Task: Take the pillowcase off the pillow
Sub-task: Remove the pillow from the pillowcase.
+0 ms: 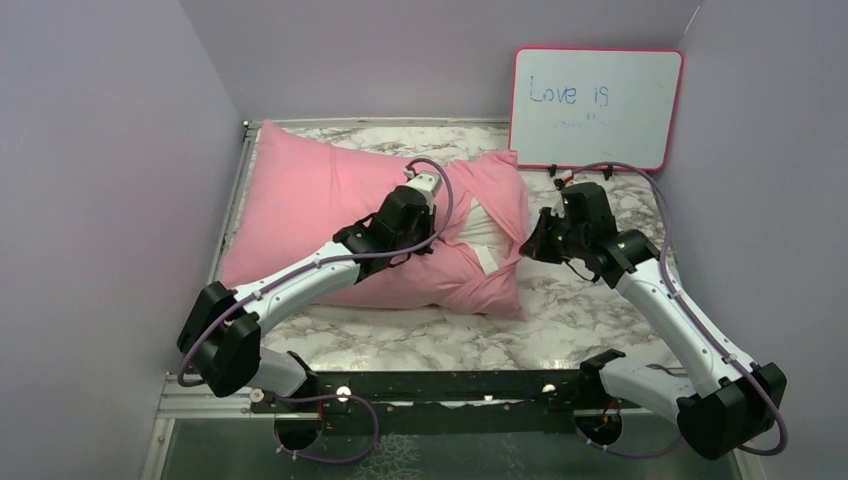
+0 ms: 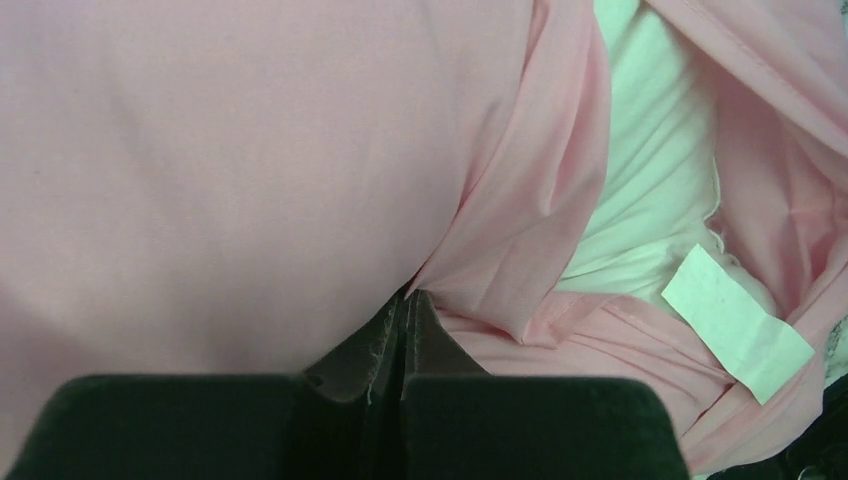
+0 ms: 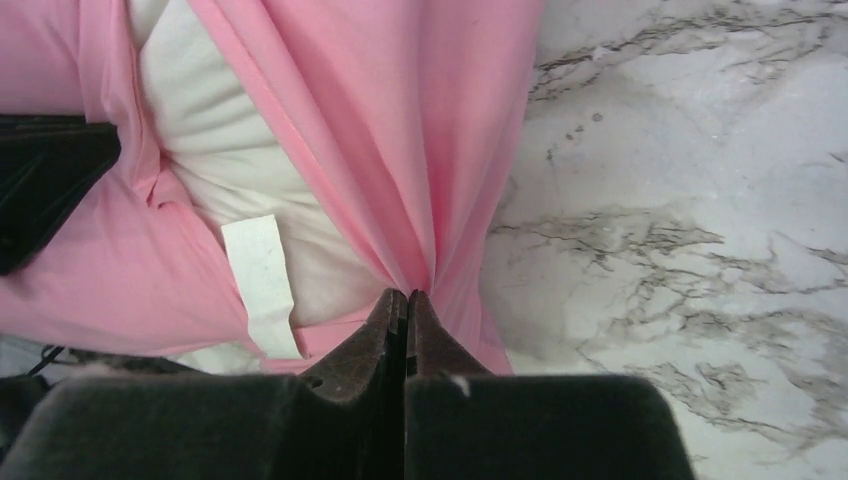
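Observation:
The pink pillowcase [image 1: 310, 200] covers most of the pillow, which lies across the marble table. At the case's open right end the white pillow [image 1: 485, 225] shows with its white tag [image 1: 490, 258]. My left gripper [image 1: 437, 243] rests on top of the case near the opening, shut, and pink folds [image 2: 520, 230] run into its tips [image 2: 410, 295]. My right gripper [image 1: 528, 245] is at the right end, shut [image 3: 408, 295] on the pillowcase's [image 3: 400, 120] edge, which gathers into it. The pillow [image 3: 220, 150] and its tag [image 3: 262, 280] lie left of that pinch.
A pink-framed whiteboard [image 1: 597, 105] leans on the back wall at the right. Bare marble tabletop [image 1: 600, 310] lies in front of and to the right of the pillow. Purple walls close in both sides. The left arm's black end [image 3: 40, 180] shows at the right wrist view's left edge.

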Robot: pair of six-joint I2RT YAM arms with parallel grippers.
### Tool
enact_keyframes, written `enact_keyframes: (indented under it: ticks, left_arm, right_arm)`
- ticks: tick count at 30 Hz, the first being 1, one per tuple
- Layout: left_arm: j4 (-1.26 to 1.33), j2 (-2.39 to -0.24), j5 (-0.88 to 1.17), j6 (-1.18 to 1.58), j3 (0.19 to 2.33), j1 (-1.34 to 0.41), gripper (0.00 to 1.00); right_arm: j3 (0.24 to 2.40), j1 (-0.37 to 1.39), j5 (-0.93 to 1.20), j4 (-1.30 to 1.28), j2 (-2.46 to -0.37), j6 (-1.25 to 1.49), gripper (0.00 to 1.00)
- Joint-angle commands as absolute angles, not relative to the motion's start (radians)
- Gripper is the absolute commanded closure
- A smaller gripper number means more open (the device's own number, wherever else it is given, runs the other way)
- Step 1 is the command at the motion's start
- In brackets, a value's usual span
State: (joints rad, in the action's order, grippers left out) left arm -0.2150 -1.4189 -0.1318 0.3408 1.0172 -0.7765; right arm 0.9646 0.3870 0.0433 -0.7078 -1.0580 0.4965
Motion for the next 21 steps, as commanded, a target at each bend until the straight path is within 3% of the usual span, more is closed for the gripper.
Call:
enact_keyframes:
  ticks: [1,8,10,14,17,21]
  left_arm:
    - [-0.493,-1.383,-0.255,0.276,0.942,-0.661,1.00]
    - [-0.422,-1.374,0.068,0.260,1.016,-0.659,0.98]
    - [-0.368,-1.356,0.163,0.283,1.039,-0.667,0.77]
    - [-0.312,-1.355,0.199,0.294,1.115,-0.734,0.49]
    - [-0.312,-1.394,0.182,0.262,1.188,-0.812,0.39]
    - [-0.336,-1.482,0.162,0.246,1.266,-0.892,0.35]
  right_arm:
    - [0.935,0.365,0.158,-0.767,-1.025,0.423,0.97]
    - [0.908,0.365,0.056,-0.778,-1.033,0.463,0.99]
    - [0.903,0.365,0.028,-0.772,-1.028,0.474,0.99]
    - [0.881,0.365,0.044,-0.752,-1.019,0.505,0.99]
    - [0.859,0.365,0.072,-0.729,-1.010,0.533,0.99]
    - [0.838,0.365,0.093,-0.708,-1.004,0.555,0.99]
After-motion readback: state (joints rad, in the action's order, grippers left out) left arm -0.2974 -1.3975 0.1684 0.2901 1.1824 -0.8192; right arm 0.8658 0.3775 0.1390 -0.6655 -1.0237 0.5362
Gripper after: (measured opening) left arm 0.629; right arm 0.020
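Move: The left hand still pinches a fold of the pillowcase. The exposed white pillow lies about 11 cm to its right, 3 cm farther out and a little lower. The white label is also about 11 cm to the left hand's right, but 2 cm back. From the right hand, shut on the pillowcase's edge, the exposed pillow is some 8 cm left and 3 cm ahead, the label about 7 cm left and 2 cm back. Leftward at first, the left hand drags its pinched fold some 2 cm farther, then opens wide and lets go, doubling back: up about 7 cm, right and somewhat back over the pillowcase, turning roughly 20 degrees clockwise. The right hand keeps its pinch on the pillowcase's edge, giving about 2 cm leftward, then easing down and slightly back. ##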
